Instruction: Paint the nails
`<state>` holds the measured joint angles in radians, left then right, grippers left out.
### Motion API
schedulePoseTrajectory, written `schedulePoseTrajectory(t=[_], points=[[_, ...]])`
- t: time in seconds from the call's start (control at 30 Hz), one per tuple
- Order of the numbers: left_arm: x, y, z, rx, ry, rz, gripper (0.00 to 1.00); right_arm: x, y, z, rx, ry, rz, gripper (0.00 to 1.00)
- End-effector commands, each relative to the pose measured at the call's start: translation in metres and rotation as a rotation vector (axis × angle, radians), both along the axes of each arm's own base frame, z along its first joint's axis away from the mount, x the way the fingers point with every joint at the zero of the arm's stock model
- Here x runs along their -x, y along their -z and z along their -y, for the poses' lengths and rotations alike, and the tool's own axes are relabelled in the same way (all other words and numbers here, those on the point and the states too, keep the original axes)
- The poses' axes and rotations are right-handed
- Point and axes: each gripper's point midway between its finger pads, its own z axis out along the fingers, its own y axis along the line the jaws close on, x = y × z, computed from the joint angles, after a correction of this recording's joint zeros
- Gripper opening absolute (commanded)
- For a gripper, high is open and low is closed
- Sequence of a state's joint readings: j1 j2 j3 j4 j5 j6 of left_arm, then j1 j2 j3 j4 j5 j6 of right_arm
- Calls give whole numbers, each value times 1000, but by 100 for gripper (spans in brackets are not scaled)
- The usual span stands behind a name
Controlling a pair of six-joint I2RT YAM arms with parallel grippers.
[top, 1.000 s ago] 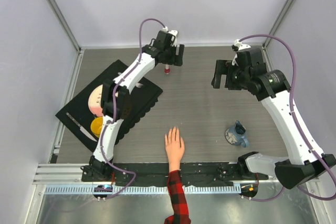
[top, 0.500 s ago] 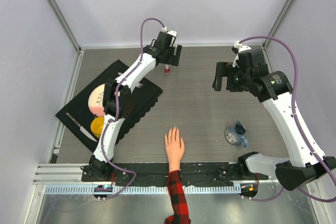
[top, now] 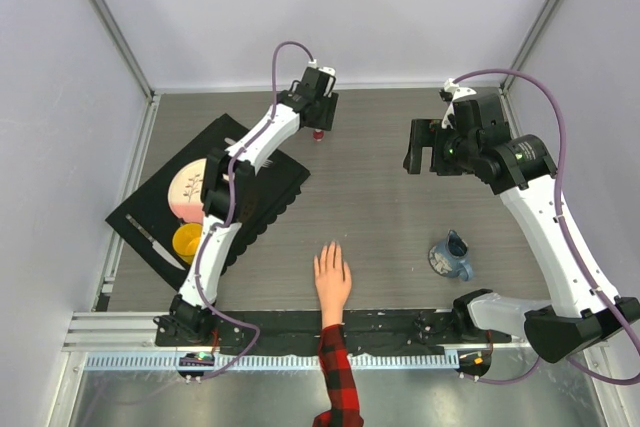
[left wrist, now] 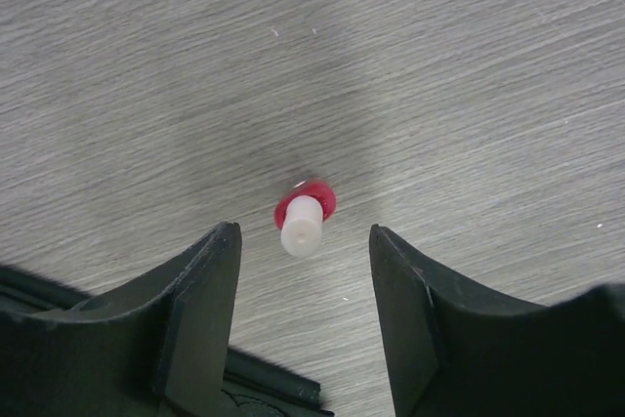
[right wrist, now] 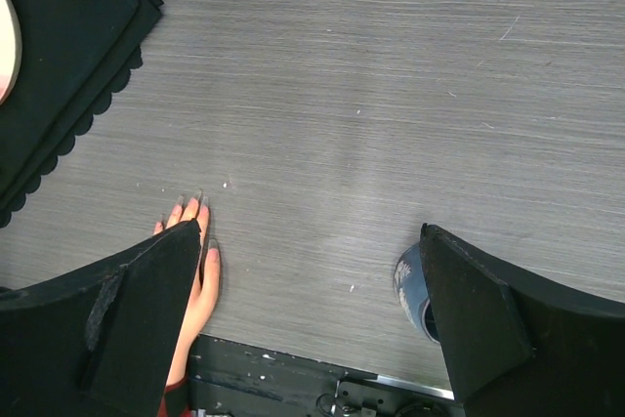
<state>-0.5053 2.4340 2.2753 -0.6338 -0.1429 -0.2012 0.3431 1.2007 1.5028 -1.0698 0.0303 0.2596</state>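
A pale hand with a red-and-black plaid sleeve lies flat at the near middle of the table. Its nails look long and greyish, with no red on them; they are too small to make out in the top view. A small red polish bottle with a white cap stands at the far middle. My left gripper is open and directly above the bottle, with one finger on each side and not touching it. My right gripper is open and empty, held high over the table to the right.
A black placemat at the left holds a pale plate, a yellow bowl and a knife. A blue mug stands upright at the near right and also shows in the right wrist view. Grey walls enclose the table.
My left gripper has shifted a little left and turned, and is now over the polish bottle. The right arm and the hand have barely moved.
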Motion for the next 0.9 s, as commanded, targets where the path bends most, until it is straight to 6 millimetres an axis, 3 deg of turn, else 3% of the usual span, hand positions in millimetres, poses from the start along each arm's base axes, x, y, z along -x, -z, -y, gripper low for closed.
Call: schedulePoseTrajectory(t=[0.0,0.67,0.87], points=[[-14,-18,-4,7,-13,59,57,-4,-10,-11,-31,-54,34,99],[-21,-11,7,46,-4,60,45,-4,-4,-9,-19,-53,30,99],[-25,-9,11,61,1,63,34,-5,-3,-9,-13,-54,30,99]])
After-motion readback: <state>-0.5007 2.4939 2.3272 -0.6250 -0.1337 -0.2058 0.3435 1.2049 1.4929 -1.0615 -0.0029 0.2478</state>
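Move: The polish bottle stands upright close under my left hand, its middle about 2 cm ahead, in line sideways and some 4 cm lower, with the white cap pointing up between my half-open fingers. On the black mat lie the fork, roughly 18 cm to the left and 3 cm back, and the plate, about 28 cm left and 12 cm back, both some 7 cm below. From my right hand the bottle is around 28 cm ahead, 22 cm left and 22 cm down. I ease my left hand slowly down about 1.5 cm and, mostly towards the end, 1 cm forward onto the polish bottle, bringing the fingertips down around its white cap. Meanwhile I narrow the fingers from a bit over half open to somewhat over a third, wrist angle held. One finger comes right beside the cap; a gap still shows on the other side, so this is no grip yet. ##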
